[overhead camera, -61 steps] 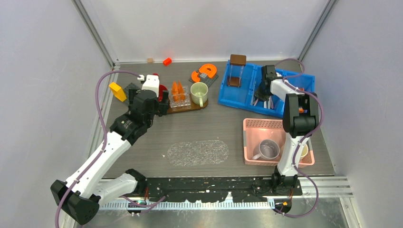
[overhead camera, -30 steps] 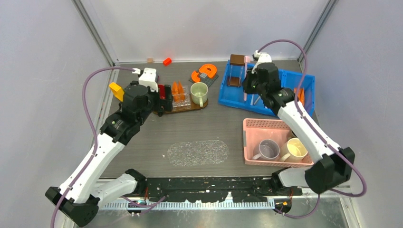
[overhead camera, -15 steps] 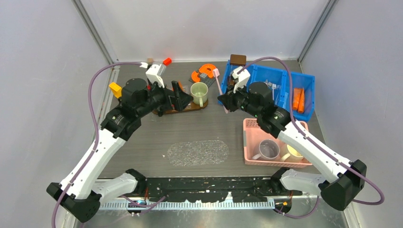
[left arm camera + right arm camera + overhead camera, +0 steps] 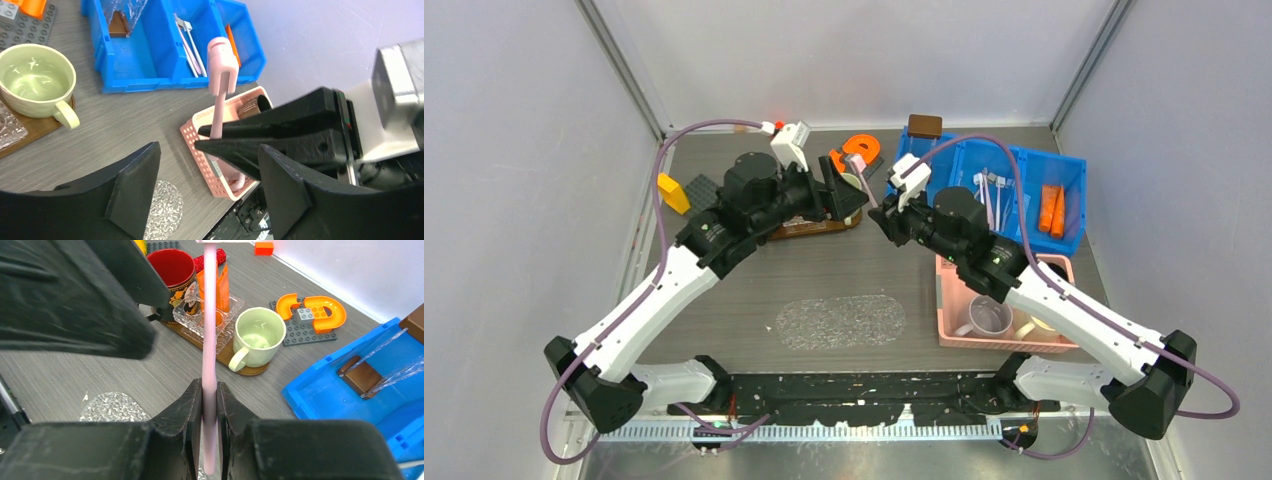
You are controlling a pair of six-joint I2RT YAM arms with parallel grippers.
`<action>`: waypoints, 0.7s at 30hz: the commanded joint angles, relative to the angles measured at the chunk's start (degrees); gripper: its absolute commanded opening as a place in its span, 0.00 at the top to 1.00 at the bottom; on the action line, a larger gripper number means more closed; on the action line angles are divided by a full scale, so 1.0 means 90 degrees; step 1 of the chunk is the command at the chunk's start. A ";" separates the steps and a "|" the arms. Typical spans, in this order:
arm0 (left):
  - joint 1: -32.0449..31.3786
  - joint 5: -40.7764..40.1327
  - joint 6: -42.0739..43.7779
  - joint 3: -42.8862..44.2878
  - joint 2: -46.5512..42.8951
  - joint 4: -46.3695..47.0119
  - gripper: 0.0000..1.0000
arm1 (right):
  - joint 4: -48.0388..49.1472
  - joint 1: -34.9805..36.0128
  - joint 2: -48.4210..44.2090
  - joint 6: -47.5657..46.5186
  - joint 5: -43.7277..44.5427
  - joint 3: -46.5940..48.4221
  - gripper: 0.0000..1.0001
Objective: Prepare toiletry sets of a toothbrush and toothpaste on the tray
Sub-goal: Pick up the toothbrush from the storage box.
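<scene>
A pale pink toothbrush [image 4: 209, 340] stands upright with my right gripper [image 4: 210, 395] shut on its lower shaft; its head [image 4: 856, 160] points up. In the left wrist view the toothbrush [image 4: 220, 75] rises from the right gripper's tips, just ahead of my left gripper [image 4: 207, 195], whose jaws stand open and wide with nothing between them. Both grippers meet over the right end of the brown tray [image 4: 814, 228]. Orange toothpaste tubes [image 4: 222, 285] stand in a clear holder on the tray [image 4: 250, 371]. More toothbrushes [image 4: 992, 190] and toothpaste [image 4: 1051, 208] lie in the blue bin.
On the tray stand a green mug [image 4: 257, 335] and a red mug [image 4: 170, 267]. The blue bin [image 4: 1024, 160] is at the back right, and a pink basket [image 4: 954, 262] with mugs sits in front of it. An orange C-shaped block [image 4: 861, 148] and a yellow block [image 4: 670, 190] lie at the back.
My right gripper lifted the pink toothbrush out of the blue bin and carried it left to the tray. My left gripper swung right over the tray towards it, its jaws narrowing a little.
</scene>
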 commanded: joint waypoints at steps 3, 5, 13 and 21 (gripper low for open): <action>-0.0285 -0.1294 -0.0449 0.0173 0.0233 0.0636 0.37 | 0.0529 0.0379 0.0090 -0.0500 0.0870 -0.0074 0.97; -0.0306 -0.1416 -0.0532 0.0092 0.0253 0.0826 0.42 | 0.0613 0.0440 0.0109 -0.0520 0.0955 -0.0108 0.97; -0.0336 -0.1707 -0.0687 -0.0221 0.0218 0.1309 0.58 | 0.0730 0.0566 0.0168 -0.0510 0.1080 -0.0206 0.98; -0.0428 -0.1584 -0.0752 -0.0269 0.0365 0.1324 0.73 | 0.0965 0.0629 0.0273 -0.0480 0.1067 -0.0220 0.98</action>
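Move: Just in front of the left hand, the toothbrush stands in the right fingers, head up, its middle some 2 cm ahead, 3 cm right and 2 cm below. The green mug stands about 15 cm ahead, 1 cm right and 31 cm down; the tray's middle lies roughly 10 cm ahead, 8 cm left and 34 cm down. From the right hand the toothbrush's middle is about 3 cm ahead, 2 cm left and 5 cm up. Reaching forward about 3 cm, with a small early dip and drift right, the left hand brings its fingers around the toothbrush's neck, just below the head. The wrist turns some 10 degrees counter-clockwise while the wide-open fingers close by more than half. The right hand keeps its pinch on the handle and sinks about 1.5 cm, easing slightly left. ##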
